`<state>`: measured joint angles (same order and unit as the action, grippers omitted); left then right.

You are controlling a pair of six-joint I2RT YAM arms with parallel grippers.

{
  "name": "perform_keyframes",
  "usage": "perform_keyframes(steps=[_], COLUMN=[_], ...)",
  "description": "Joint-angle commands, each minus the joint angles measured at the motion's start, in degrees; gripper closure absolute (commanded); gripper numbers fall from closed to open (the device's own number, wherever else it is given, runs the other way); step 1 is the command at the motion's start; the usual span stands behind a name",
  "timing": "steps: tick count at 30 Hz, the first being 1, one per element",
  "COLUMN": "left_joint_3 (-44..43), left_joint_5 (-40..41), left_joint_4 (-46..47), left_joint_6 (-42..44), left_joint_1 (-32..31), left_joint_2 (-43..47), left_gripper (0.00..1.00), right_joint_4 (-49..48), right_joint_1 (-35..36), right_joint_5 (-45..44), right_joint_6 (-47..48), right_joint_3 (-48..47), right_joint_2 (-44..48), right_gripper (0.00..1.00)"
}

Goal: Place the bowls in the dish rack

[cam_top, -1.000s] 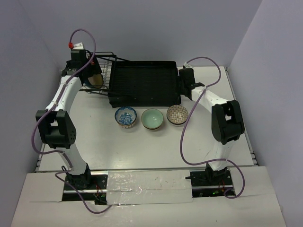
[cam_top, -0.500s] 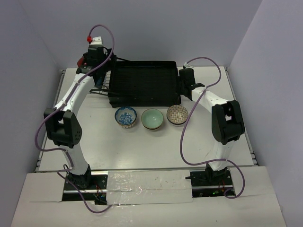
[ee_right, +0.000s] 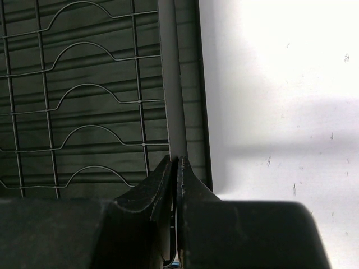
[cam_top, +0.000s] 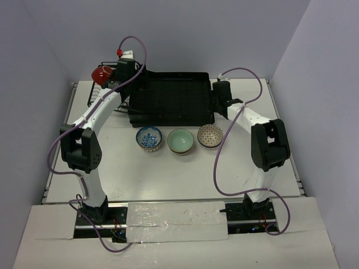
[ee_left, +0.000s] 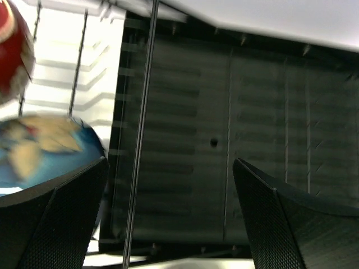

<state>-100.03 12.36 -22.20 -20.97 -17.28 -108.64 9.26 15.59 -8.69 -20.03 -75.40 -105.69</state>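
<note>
The dish rack [cam_top: 168, 101] is a black ridged tray with a wire basket [cam_top: 104, 89] on its left end. A red bowl [cam_top: 101, 74] stands in the basket. The left wrist view shows that red bowl [ee_left: 14, 50] and a blue and tan bowl [ee_left: 45, 151] beside it. My left gripper [cam_top: 133, 75] hovers open over the tray's left edge, its jaws [ee_left: 169, 162] empty. A blue patterned bowl [cam_top: 149, 138], a pale green bowl [cam_top: 180, 140] and a brown patterned bowl [cam_top: 210, 135] sit in a row on the table. My right gripper [ee_right: 178, 162] is shut on the rack's right rim [ee_right: 171, 101].
A thin basket wire [ee_left: 140, 140] runs upright between my left fingers' view and the tray floor. The white table [cam_top: 168, 174] stretches between the bowls and the arm bases. Purple cables loop above both arms. Grey walls close in behind and at both sides.
My left arm has swung right, from over the wire basket to the tray's left edge, still open. The red bowl now shows in the basket. The right arm has not moved.
</note>
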Motion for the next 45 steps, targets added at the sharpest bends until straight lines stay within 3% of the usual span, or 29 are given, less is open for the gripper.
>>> perform_keyframes(steps=[1,14,36,40,45], left_joint_3=[-2.4,-2.2,9.6,12.8,17.9], left_joint_5=[-1.0,-1.8,-9.5,-11.2,-13.3], left_joint_4=[-3.8,-4.1,-7.5,-8.0,-7.8], left_joint_6=[-2.5,-2.0,-3.9,-4.4,-5.0], left_joint_1=[0.0,-0.9,-2.6,-5.1,-7.2], left_joint_2=[0.7,10.1,22.7,24.3,25.7], left_gripper=[0.02,0.01,0.01,0.01,0.01], right_joint_4=[-1.8,-2.1,0.2,2.1,4.9], right_joint_1=[-1.3,-2.1,-2.0,-2.0,-2.1], right_joint_5=[0.9,2.5,3.9,2.1,0.2], right_joint_6=[-3.0,-3.3,-1.5,-3.6,-6.7], right_joint_3=[1.0,1.7,3.0,6.7,13.4], right_joint_2=[2.0,3.4,14.5,21.1,28.1], right_gripper=[1.0,0.98,0.29,0.25,0.29])
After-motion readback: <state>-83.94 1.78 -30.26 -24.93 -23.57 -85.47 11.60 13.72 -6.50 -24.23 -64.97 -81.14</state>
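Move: The blue bowl lies about 16 cm back from the open left hand, 4 cm to its right and 17 cm below; the green bowl is 14 cm to the right of the blue one. The right hand is shut on the black tray's right rim, the tray's middle some 20 cm left and 6 cm ahead. From this hand the patterned bowl is about 12 cm back, 3 cm left and 6 cm lower, the green bowl 13 cm back and 17 cm left. Right hand opens off the tray rim, rising 11 cm; open left arcs back 13 cm towards blue bowl. ##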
